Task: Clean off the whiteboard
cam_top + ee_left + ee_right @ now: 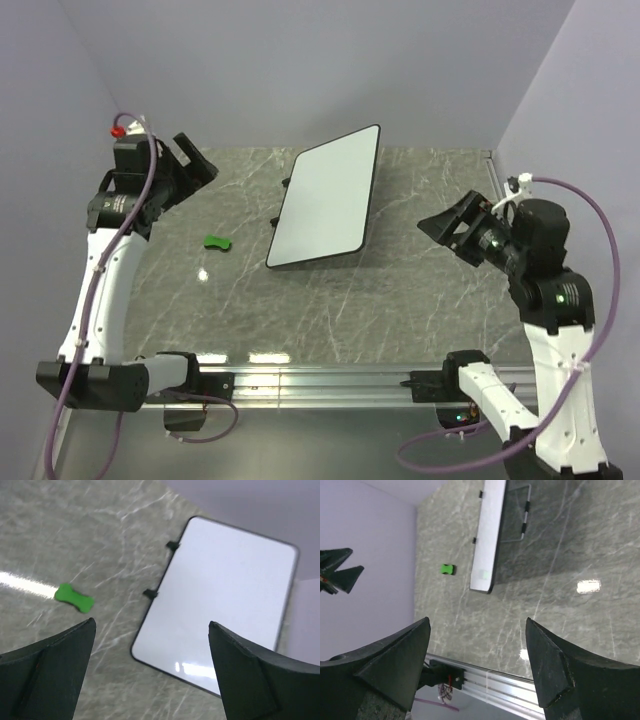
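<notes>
The whiteboard (328, 197) stands tilted in the middle of the marble table, its white face blank in every view. From the left wrist its face (227, 587) fills the right half. The right wrist sees it nearly edge-on (487, 535). A small green eraser (217, 242) lies on the table to the left of the board, also seen from the wrists (74, 598) (447, 569). My left gripper (198, 160) (152, 622) hangs open and empty above the far left of the table. My right gripper (442, 235) (478, 620) is open and empty, raised to the right of the board.
A wire stand (520, 515) props the board from behind. Lavender walls close the table at the left, back and right. An aluminium rail (330, 383) runs along the near edge between the arm bases. The left gripper (340, 575) shows against the wall.
</notes>
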Motion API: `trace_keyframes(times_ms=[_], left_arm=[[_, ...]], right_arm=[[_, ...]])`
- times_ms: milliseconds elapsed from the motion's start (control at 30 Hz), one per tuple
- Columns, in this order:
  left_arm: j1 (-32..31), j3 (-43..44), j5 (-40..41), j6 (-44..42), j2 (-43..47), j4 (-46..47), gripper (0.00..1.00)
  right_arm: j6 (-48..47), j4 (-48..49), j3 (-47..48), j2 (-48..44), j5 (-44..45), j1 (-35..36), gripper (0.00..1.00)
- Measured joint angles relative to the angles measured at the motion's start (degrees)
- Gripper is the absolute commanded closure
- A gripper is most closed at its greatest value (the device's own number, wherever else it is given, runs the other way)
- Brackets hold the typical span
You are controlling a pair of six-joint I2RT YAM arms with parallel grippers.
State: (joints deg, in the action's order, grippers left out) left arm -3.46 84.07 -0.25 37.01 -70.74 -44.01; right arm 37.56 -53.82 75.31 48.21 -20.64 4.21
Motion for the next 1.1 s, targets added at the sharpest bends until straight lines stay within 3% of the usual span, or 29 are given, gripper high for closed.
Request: trace_keyframes(times_ms=[467,1000,1100], left_arm=[[0.0,22.4,-6.1,0.2,-5.9,-6.3,0.01],[0.0,22.0,-7.8,1.2,-5.9,-7.6,0.01],[0.0,21.7,-8.4,1.2,-6.0,-6.7,0.09]], right_arm=[[-0.1,-9.0,-3.8,-14.7,-3.1,0.0,0.16],[-6.8,-16.9,1.0,-15.8,1.8,2.6,0.15],[-7.8,-17.6,1.9,-15.5,4.2,2.7,0.14]])
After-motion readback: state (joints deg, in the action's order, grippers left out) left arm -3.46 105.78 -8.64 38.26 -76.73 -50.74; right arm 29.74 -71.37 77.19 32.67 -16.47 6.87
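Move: The wiped whiteboard, tilted on its stand, has its middle about 26 cm to the right of the left hand, 10 cm farther out and some 20 cm lower. The green eraser already lies on the table about 4 cm ahead of that hand, 4 cm to its left and 30 cm below. From the right hand the whiteboard is roughly 24 cm ahead, 20 cm to the left and 22 cm lower. The right hand heads back towards its base, about 10 cm away from the whiteboard, easing to a stop with a slight slide to the right. The empty left hand climbs about 10 cm higher above the eraser, tipping its fingers up a little and drifting slightly right, then hovers; both grippers stay open and touch nothing. ##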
